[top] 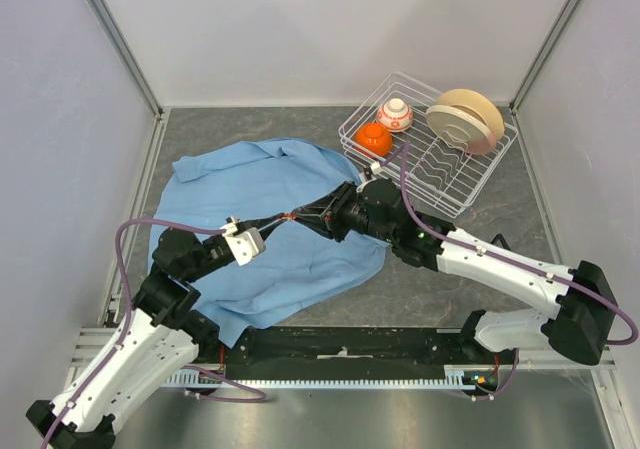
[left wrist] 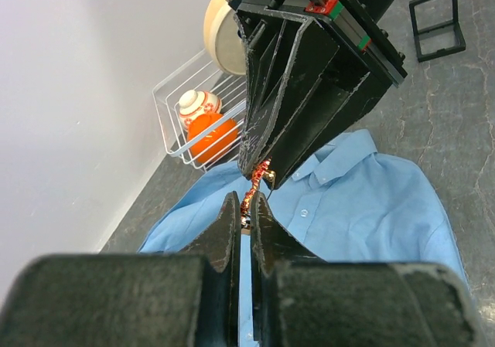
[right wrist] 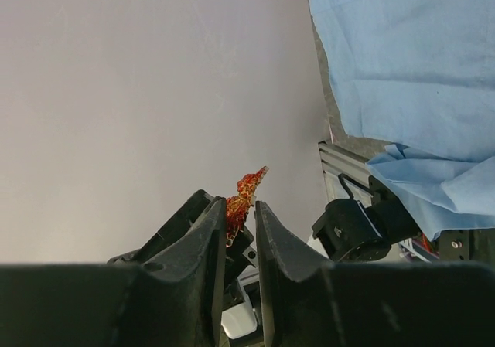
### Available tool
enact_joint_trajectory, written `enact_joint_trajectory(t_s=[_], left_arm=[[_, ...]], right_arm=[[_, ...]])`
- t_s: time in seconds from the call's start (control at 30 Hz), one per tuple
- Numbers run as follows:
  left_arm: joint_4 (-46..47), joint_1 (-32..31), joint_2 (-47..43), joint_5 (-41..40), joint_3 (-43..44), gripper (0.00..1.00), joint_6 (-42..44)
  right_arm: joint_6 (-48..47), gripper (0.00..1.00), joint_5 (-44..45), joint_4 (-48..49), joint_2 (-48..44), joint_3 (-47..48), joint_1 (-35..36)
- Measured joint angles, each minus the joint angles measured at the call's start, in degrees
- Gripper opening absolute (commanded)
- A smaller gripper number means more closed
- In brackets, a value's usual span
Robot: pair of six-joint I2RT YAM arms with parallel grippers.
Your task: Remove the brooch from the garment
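Observation:
The brooch [top: 290,216], a small orange-red pin, hangs in the air above the light blue garment [top: 260,179], between my two grippers. My left gripper [top: 276,221] is shut on its lower end; in the left wrist view the brooch [left wrist: 256,185] sticks out past the closed tips [left wrist: 247,208] toward the right gripper's black fingers [left wrist: 290,92]. My right gripper [right wrist: 240,205] straddles the brooch [right wrist: 246,191] with its jaws narrowly apart. The pin lies against one finger and a gap shows at the other. The garment [right wrist: 402,61] lies spread on the table, collar and buttons [left wrist: 363,200] facing up.
A white wire dish rack [top: 470,194] stands at the back right. It holds an orange bowl [top: 374,139], a white bowl with red marks [top: 395,115] and a beige plate [top: 465,119]. A small black frame [left wrist: 437,22] stands on the grey tabletop.

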Motion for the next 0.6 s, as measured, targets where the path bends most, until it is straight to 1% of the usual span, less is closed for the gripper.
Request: enact_joint_trajectory(t_s=[0.07, 0.13, 0.23, 0.27, 0.33, 0.43, 0.47, 0.57, 0.6], left_arm=[[-0.09, -0.04, -0.02, -0.04, 0.00, 0.02, 0.11], [-0.15, -0.11, -0.15, -0.04, 0.00, 0.02, 0.63], [-0.46, -0.44, -0.50, -0.46, -0.26, 0.02, 1.42], [-0.66, -0.55, -0.50, -0.55, -0.33, 0.02, 1.64], [-0.94, -0.63, -0.50, -0.79, -0.55, 0.03, 1.99], [-1.64, -0.85, -0.50, -1.11, -0.79, 0.14, 2.03], [-1.99, -0.90, -0.50, -1.14, -0.85, 0.21, 2.01], [-3.21, -1.03, -0.15, -0.85, -0.96, 0.32, 1.64], [-3.28, -1.18, -0.07, -0.61, -0.96, 0.34, 1.44]], right_arm=[[0.42, 0.18, 0.00, 0.44, 0.15, -0.02, 0.00], [1.16, 0.16, 0.02, 1.18, 0.17, -0.35, 0.00], [2.73, 0.07, -0.13, 2.03, 0.33, -0.87, 0.00], [3.32, 0.00, -0.15, 2.14, 0.50, -0.96, 0.00], [4.46, 0.00, -0.07, 2.64, 0.72, -1.44, -0.04], [6.73, 0.00, 0.02, 4.90, 0.70, -3.37, 0.00], [7.58, 0.00, 0.04, 6.14, 0.68, -4.37, 0.07], [9.03, 0.00, 0.48, 9.86, 0.55, -7.21, 0.24], [8.98, 0.00, 0.98, 10.75, 0.44, -8.09, 0.37]])
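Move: The brooch sits at the left hand's closed fingertips, about 1 cm ahead and 2 cm right of that hand point, level with it. From the right hand it is about 1 cm ahead and 2 cm left, level, between the parted fingertips. The garment's middle lies some 3 cm back, 5 cm left of the left hand and 26 cm below; the orange bowl is about 18 cm ahead of that hand, 18 cm right and 22 cm below. The brooch changes hands in mid-air: the right fingers close fully and pinch it, and only then do the left fingers, which were holding it, open about a fifth of their range and let go. Meanwhile both hands sink together about 2 cm with almost no sideways travel, the right wrist tilting some 10 degrees. ##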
